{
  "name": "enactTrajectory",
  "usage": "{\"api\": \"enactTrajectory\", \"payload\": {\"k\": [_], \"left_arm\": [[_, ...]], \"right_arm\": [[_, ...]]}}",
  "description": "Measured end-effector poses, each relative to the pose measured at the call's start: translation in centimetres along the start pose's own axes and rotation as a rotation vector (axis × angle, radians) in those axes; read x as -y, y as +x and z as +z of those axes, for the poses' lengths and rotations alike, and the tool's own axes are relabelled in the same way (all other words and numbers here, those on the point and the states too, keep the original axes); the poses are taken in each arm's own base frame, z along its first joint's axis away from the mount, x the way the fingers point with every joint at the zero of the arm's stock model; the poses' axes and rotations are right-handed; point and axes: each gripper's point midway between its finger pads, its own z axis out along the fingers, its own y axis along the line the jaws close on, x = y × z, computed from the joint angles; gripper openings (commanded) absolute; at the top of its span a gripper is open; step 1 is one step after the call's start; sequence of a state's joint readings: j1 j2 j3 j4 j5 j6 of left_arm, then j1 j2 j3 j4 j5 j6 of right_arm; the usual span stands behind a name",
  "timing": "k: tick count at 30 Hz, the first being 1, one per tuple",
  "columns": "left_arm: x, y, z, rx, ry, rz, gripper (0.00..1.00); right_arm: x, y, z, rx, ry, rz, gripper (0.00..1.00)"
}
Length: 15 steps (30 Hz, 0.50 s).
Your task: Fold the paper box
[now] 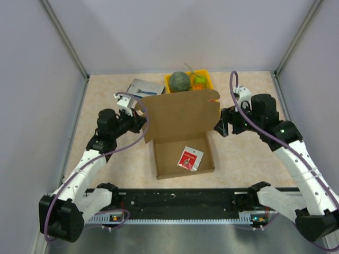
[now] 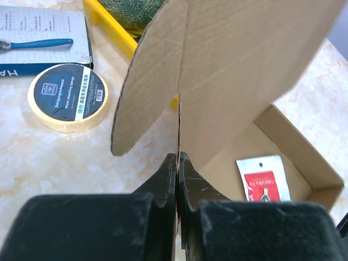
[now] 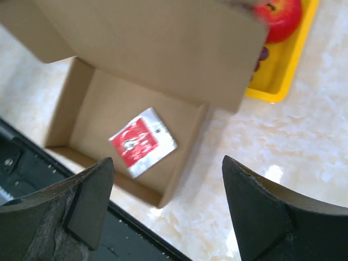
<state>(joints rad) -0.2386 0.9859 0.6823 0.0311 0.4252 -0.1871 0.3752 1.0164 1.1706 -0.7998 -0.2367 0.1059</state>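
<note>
The brown paper box (image 1: pixel 183 153) stands open at the table's middle, its lid (image 1: pixel 180 114) raised and leaning back, away from the base. A red-and-white sachet (image 1: pixel 190 159) lies inside. My left gripper (image 1: pixel 142 123) is shut on the lid's left edge, at the fold beside the rounded side flap (image 2: pixel 147 92); the fingertips (image 2: pixel 173 163) pinch the cardboard. My right gripper (image 1: pixel 220 127) is open and empty, just off the lid's right edge. In the right wrist view it (image 3: pixel 166 166) hovers above the base's right wall (image 3: pixel 185 157).
A yellow fruit tray (image 1: pixel 212 82) with a green melon (image 1: pixel 179 81) stands right behind the box. A blue-grey packet (image 1: pixel 145 87) and a tape roll (image 2: pixel 68 97) lie at the back left. A black rail (image 1: pixel 180 198) runs along the near edge.
</note>
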Motion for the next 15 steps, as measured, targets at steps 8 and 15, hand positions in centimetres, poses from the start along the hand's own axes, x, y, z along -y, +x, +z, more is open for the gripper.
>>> {"api": "enactTrajectory", "payload": {"k": [8,15], "left_arm": [[0.6,-0.5,-0.6,0.023,0.008,0.016,0.00],[0.8,-0.5,-0.7,0.024,0.016,0.026,0.00]], "right_arm": [[1.0,0.5,0.9,0.058,0.018,-0.088,0.79],[2.9,-0.6,6.7,0.101,-0.016,-0.144,0.77]]}}
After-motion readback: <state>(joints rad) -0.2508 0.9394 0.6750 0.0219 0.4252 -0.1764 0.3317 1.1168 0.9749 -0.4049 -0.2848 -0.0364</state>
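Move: My right hand, open and empty, has the lid's right edge about 8 cm ahead, 4 cm to its left and a few centimetres lower. The box's right wall is some 7 cm back, 4 cm left and 20 cm below it. The fruit tray lies about 16 cm ahead and 9 cm left, also some 20 cm down. From my left hand, already pinching the lid's left edge, that right edge is roughly 29 cm right and 6 cm ahead. After a brief draw back of a centimetre or so, I push my wide-open right hand forward about 6 cm and down about 4 cm towards the lid's right edge, levelling the fingers by some 10 degrees, without closing them. My left hand keeps its pinch on the lid's left side, easing up and back by only about a centimetre. ##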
